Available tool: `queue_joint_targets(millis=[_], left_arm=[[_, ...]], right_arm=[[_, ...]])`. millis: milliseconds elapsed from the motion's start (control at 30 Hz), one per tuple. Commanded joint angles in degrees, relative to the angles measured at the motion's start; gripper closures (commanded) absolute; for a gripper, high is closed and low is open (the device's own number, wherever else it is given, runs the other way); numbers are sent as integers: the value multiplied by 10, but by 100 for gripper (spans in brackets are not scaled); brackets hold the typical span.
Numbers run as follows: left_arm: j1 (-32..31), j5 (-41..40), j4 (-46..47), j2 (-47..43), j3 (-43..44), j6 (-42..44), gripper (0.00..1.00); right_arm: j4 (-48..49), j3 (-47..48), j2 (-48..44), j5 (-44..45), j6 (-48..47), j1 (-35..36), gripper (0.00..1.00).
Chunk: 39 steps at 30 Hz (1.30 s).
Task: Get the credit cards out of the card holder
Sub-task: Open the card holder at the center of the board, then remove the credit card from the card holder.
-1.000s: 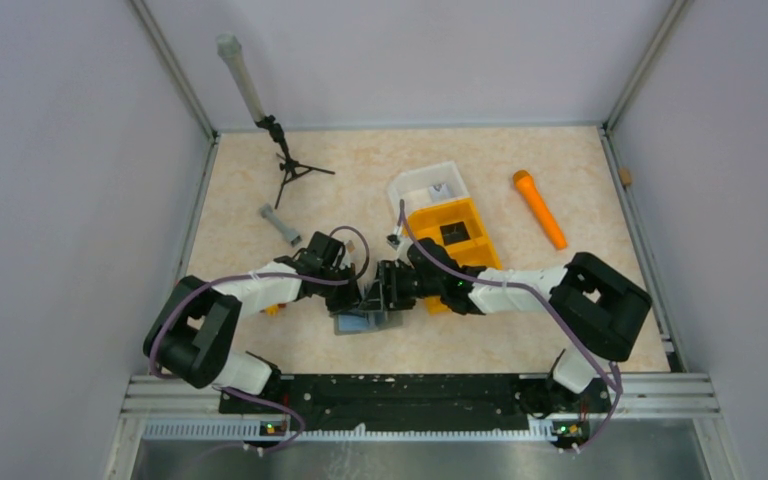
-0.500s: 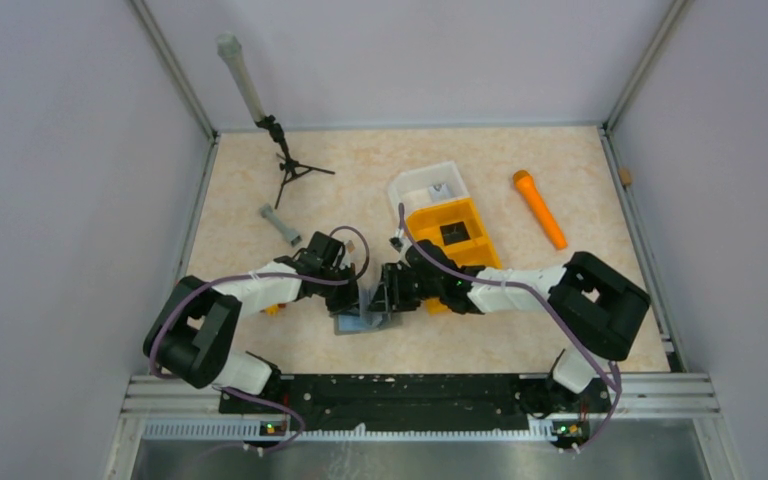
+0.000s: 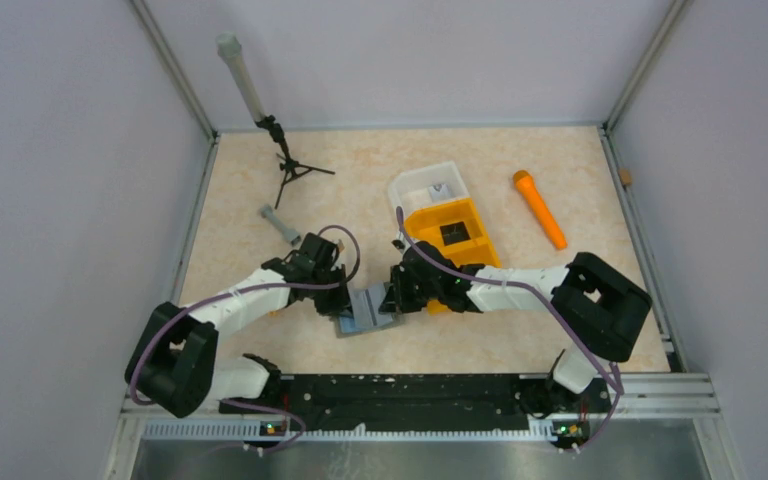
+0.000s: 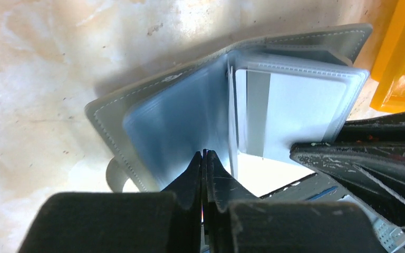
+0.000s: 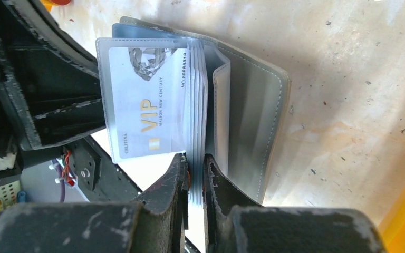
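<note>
The grey card holder [image 3: 365,308] lies spread open on the table between my two grippers. In the left wrist view its stitched grey cover [image 4: 137,105] is on the left and its clear sleeves on the right. My left gripper [image 4: 204,154] is shut on nothing, just over the open holder. My right gripper [image 5: 195,161] is shut on the stack of clear sleeves. A pale credit card [image 5: 147,100] marked VIP sits inside the front sleeve, beside the left gripper's black fingers [image 5: 47,95]. The same credit card [image 4: 300,105] shows pale in the left wrist view.
An orange two-compartment bin [image 3: 452,235] stands just behind the right gripper, with a clear tray [image 3: 430,185] behind it. An orange marker-like stick [image 3: 540,208] lies at the back right. A small black tripod [image 3: 290,165] and a grey bar [image 3: 282,224] are at the back left.
The right gripper has closed from open onto the sleeves. The holder, earlier propped up between the grippers, now lies flatter. The left arm's elbow has swung down and left.
</note>
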Motion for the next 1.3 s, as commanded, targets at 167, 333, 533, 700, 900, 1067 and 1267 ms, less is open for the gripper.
queue_joint_targets(millis=[167,333,533,700,900,1067,1267], left_arm=[[16,-38,-40,-83,-7,-11,100],[19,-66,-50,-146,-13,-30,97],[27,-73,-26,-194,-41,-43,84],[58,-34,39,-260,-89,-60,45],[88,-5,96,-367,-140,-91,19],[104,32,157,-430,-172,-118,4],[128,120,266,-417,-192,-163,1]], right_arm=[[-7,-3,-44,40,-11,3,100],[5,-20,-72,50,-18,4,100],[-7,-18,-116,51,-30,3,100],[-11,-22,-157,28,-26,-14,100],[4,-38,-202,-22,-7,-45,100],[6,-42,-226,-65,6,-74,100],[24,-51,-249,-117,25,-104,100]])
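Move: The card holder lies spread on the board, its middle about 4 cm to the right of the left hand, 1 cm ahead and 2 cm below; the right hand, already pinching its sleeves, has that middle some 5 cm to its left, 1 cm back and 2 cm below. The orange bin is about 16 cm to the right of the right hand and 13 cm ahead. A small orange toy sits roughly 19 cm to the left of the left hand, about level with it. The card holder's bundled sleeves stay pinched in the right hand, which draws 2 cm to the right, then climbs about 10 cm in all, easing farther right and rolling slightly. The left hand comes off the left leaf, rising about as far and first shifting left 3–4 cm, then a little back rightward; its fingers tip up some 30 degrees and spread wide beside the holder's left edge. ##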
